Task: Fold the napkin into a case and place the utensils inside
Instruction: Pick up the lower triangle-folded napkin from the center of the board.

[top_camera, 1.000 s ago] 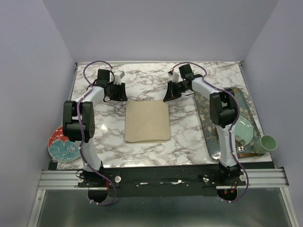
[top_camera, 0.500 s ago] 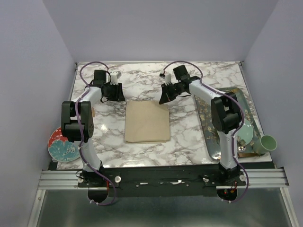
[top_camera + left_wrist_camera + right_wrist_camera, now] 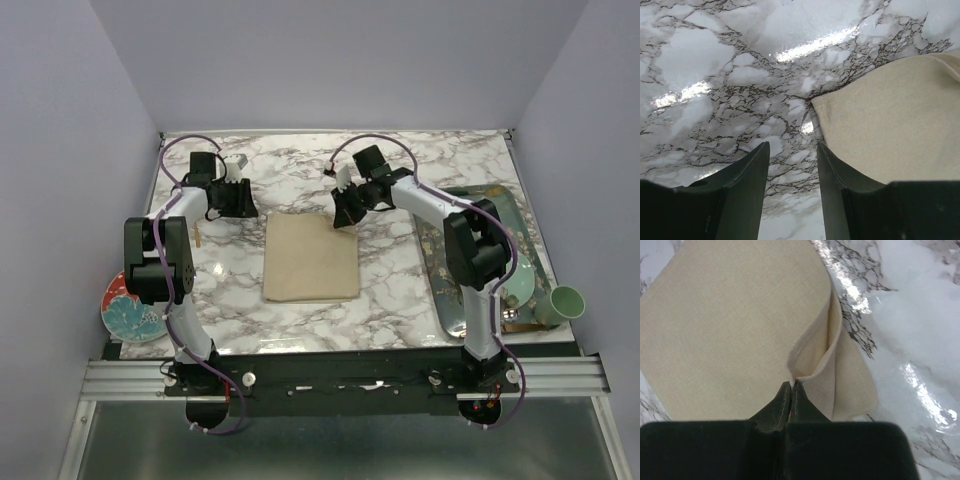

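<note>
The beige napkin (image 3: 310, 260) lies folded as an upright oblong in the middle of the marble table. My right gripper (image 3: 343, 214) is at its far right corner. In the right wrist view the gripper (image 3: 792, 385) is shut on the hem of the napkin (image 3: 730, 325) and holds that corner raised and curled over the cloth. My left gripper (image 3: 250, 200) is open and empty just left of the far left corner. In the left wrist view the napkin (image 3: 890, 125) lies to the right of the left gripper (image 3: 792, 146). I can make out a thin wooden handle on the table to the left of my left gripper.
A long patterned tray (image 3: 445, 290) lies along the right side with a pale green plate (image 3: 515, 282) on it. A green cup (image 3: 565, 303) stands at the near right edge. A red floral plate (image 3: 128, 308) sits at the near left edge.
My right gripper has moved left and a little nearer, onto the napkin's far right corner, which is now raised. My left gripper has drawn back to the left, away from the cloth.
</note>
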Controlling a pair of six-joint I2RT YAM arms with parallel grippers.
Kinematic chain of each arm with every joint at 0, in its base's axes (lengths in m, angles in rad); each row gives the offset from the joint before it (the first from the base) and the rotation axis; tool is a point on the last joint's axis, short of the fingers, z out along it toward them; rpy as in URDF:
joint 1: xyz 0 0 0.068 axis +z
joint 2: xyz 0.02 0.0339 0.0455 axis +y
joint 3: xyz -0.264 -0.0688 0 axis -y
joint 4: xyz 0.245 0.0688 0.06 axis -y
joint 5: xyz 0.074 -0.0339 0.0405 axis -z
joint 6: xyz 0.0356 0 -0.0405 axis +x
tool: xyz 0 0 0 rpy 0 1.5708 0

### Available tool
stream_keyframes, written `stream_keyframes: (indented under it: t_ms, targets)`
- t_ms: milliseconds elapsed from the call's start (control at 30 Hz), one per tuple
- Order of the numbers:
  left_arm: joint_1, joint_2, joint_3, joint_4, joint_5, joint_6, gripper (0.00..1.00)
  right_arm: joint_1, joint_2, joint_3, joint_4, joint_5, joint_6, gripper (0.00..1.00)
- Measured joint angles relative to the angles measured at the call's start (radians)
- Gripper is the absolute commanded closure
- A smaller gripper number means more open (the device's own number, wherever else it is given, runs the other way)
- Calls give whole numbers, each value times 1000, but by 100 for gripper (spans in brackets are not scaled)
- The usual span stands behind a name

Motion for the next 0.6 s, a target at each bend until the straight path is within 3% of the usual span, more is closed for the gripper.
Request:
stream_keyframes:
  t_ms: [167, 300, 367, 433, 500, 600]
  targets:
    - [0, -1, 0, 0, 9, 0, 49, -33, 0, 2, 0, 15, 47, 95]
    - [0, -1, 0, 0, 25, 0, 49, -57, 0, 7, -2, 15, 94, 72]
    - [0, -1, 0, 0, 28, 0, 49, -64, 1, 19, -5, 23, 121, 68]
    - [0, -1, 0, 0, 28, 0, 49, -72, 10, 43, -12, 31, 144, 52]
    - [0, -1, 0, 0, 29, 0, 49, -82, 24, 71, -21, 39, 162, 44]
    - [0, -1, 0, -1, 31, 0, 49, -94, 53, 110, -38, 46, 175, 43]
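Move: Just in front of the closed right fingers, which still pinch a tuck of the folded napkin's top layer, lies the place of its far right corner: about 3 cm ahead, 3 cm right and 3 cm below. The napkin's middle is some 8 cm back and 7 cm left, and the tray's middle roughly 33 cm right and 8 cm back. From the left hand, that corner lies about 26 cm right, level with it ahead and 3 cm lower. Carrying the pinched top layer forward and right, back towards the napkin's far right corner, the right hand travels about 5 cm in all. Halfway along, its fingers start opening and reach roughly half wide, letting go of the cloth as the hand goes on outward, rises barely a centimetre and turns some 15 degrees clockwise. ##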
